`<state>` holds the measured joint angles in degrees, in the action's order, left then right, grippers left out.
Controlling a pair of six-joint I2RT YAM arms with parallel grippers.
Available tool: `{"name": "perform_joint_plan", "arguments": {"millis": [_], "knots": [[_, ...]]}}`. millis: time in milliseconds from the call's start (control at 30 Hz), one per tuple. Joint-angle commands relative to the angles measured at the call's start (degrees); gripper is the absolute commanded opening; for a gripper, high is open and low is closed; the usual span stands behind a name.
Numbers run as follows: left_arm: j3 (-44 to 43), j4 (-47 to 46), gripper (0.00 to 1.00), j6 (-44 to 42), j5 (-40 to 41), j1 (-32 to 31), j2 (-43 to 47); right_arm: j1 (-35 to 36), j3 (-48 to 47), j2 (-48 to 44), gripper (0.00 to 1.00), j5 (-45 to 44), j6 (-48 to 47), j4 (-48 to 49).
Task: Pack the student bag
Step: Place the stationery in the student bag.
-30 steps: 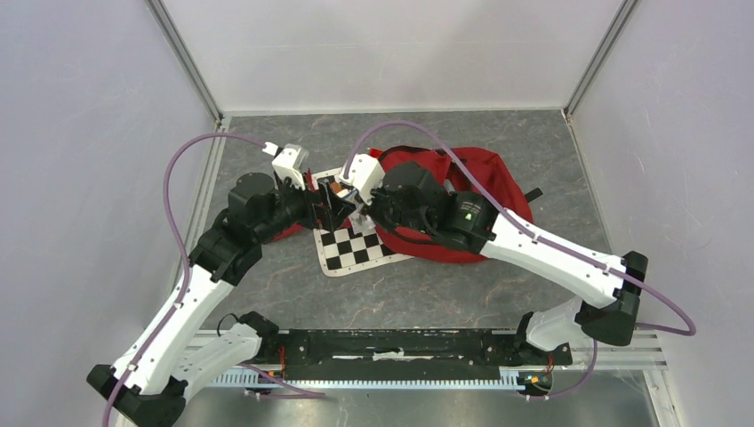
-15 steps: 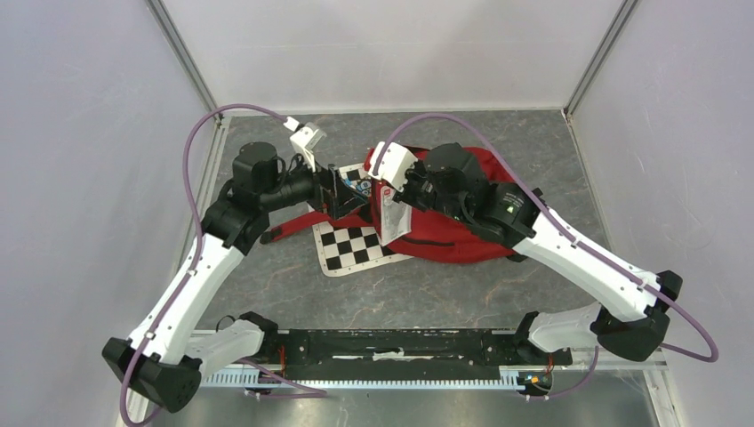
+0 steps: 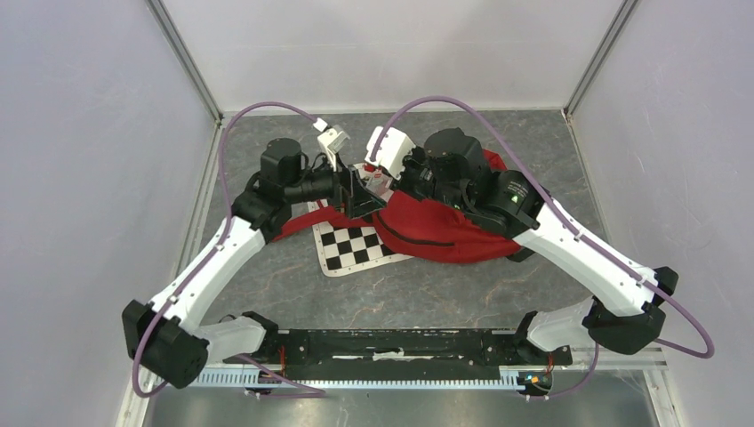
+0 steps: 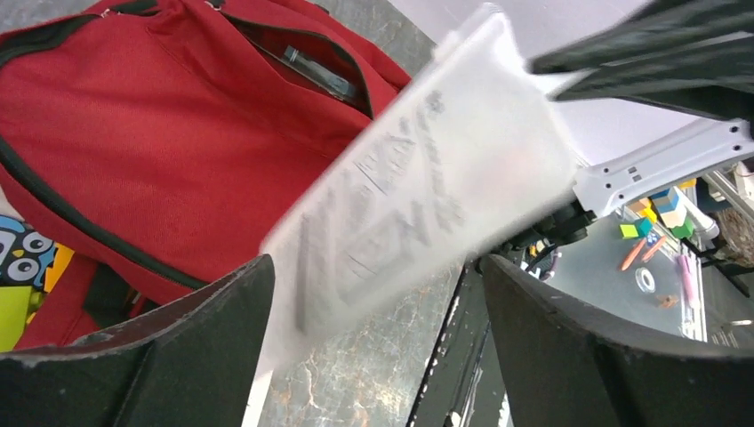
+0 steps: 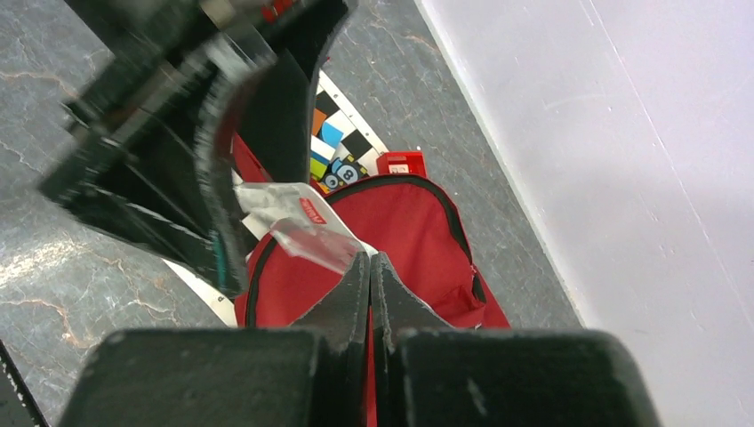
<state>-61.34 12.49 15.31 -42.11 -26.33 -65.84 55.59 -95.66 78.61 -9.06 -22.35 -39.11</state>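
The student bag [image 3: 445, 229], red with black zippers, lies on the table right of centre. It fills the upper left of the left wrist view [image 4: 151, 116], where a pocket gapes with something dark inside. My right gripper [image 5: 369, 258] is shut on the edge of a clear plastic packet [image 5: 298, 221] with a red label, held above the bag's left end. The packet [image 4: 427, 187] hangs blurred across the left wrist view. Its lower end reaches in between the wide-open fingers of my left gripper [image 4: 378, 356]. From above, the left gripper [image 3: 364, 194] and right gripper [image 3: 384, 181] meet tip to tip.
A checkered board [image 3: 354, 249] lies flat to the left of the bag, partly under it. A colourful printed sheet [image 5: 331, 160] and a small red box [image 5: 400, 164] sit by the bag's far end. Grey walls stand close on three sides.
The left gripper has moved to the right, and the right one toward the back of the table. The right one has carried the packet up from over the checkered board to between the left gripper's fingers.
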Motion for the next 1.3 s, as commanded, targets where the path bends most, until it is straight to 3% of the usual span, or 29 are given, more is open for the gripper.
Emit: {"name": "perform_joint_plan", "arguments": {"millis": [0, 100, 233, 467, 667, 733, 800, 900, 1033, 1167, 1267], "knots": [[-1.27, -4.32, 0.88, 3.56, 1.2, -0.79, -4.33, -0.13, 0.57, -1.93, 0.0, 0.74, 1.54, 4.33], [-1.99, -4.31, 0.78, 3.98, 2.71, -1.95, -6.36, -0.14, 1.89, -2.81, 0.0, 1.36, 2.04, 5.87], [-3.4, -4.41, 0.51, 6.04, 4.24, -4.05, -7.55, -0.17, 3.1, -3.0, 0.0, -1.42, 1.79, 6.06], [-0.63, -7.69, 0.35, 11.87, 7.83, -5.4, -4.63, -1.06, 4.49, -1.91, 0.0, -6.98, 2.28, 6.11], [1.26, -8.98, 0.03, 15.27, 9.46, -5.84, -2.9, -3.35, 4.96, -1.16, 0.0, -9.11, 4.56, 6.24], [1.19, -9.05, 0.02, 15.83, 10.05, -5.87, -2.77, -4.3, 4.79, -1.0, 0.0, -9.98, 5.64, 6.29], [0.81, -9.55, 0.02, 17.05, 10.82, -5.94, -3.06, -5.23, 4.76, -0.97, 0.16, -10.72, 6.79, 6.45], [0.07, -12.05, 0.02, 20.98, 12.24, -5.95, -4.74, -7.04, 5.12, -1.14, 0.6, -12.49, 9.04, 6.47], [-2.24, -14.11, 0.02, 27.58, 16.61, -6.13, -9.64, -12.35, 6.04, -1.82, 0.8, -16.36, 14.99, 5.28], [-6.24, -9.62, 0.02, 37.03, 24.8, -6.07, -16.35, -18.4, 9.96, -4.12, 0.97, -16.6, 21.42, 5.36], [-11.93, -9.79, 0.02, 41.1, 21.9, -6.51, -22.97, -22.86, 13.82, -5.49, 0.98, -12.93, 24.84, 5.36]]}}
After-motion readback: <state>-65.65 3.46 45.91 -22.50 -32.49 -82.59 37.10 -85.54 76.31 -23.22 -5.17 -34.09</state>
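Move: The stationery packet hangs from the right hand's shut fingertips. Its middle is about 3 cm left of them and 5 cm lower, and about 3 cm right of the open left fingers, 1 cm ahead and a little above. The student bag's open pocket lies some 18 cm right of the left hand, 5 cm ahead and 22 cm down. The chessboard's bare near part is about 6 cm back, 4 cm left and 29 cm down. The left fingers shut on the packet's long edge, the hand easing some 4 cm right and dipping before rising again. Only then does the right hand open and let go, swinging right and forward, about 15 cm in all, towards above the open pocket while turning clockwise nearly 40 degrees. The left hand keeps its pinch and carries the packet about 7 cm forward, lower and slightly right over the bag, tipping down and turning counter-clockwise. ##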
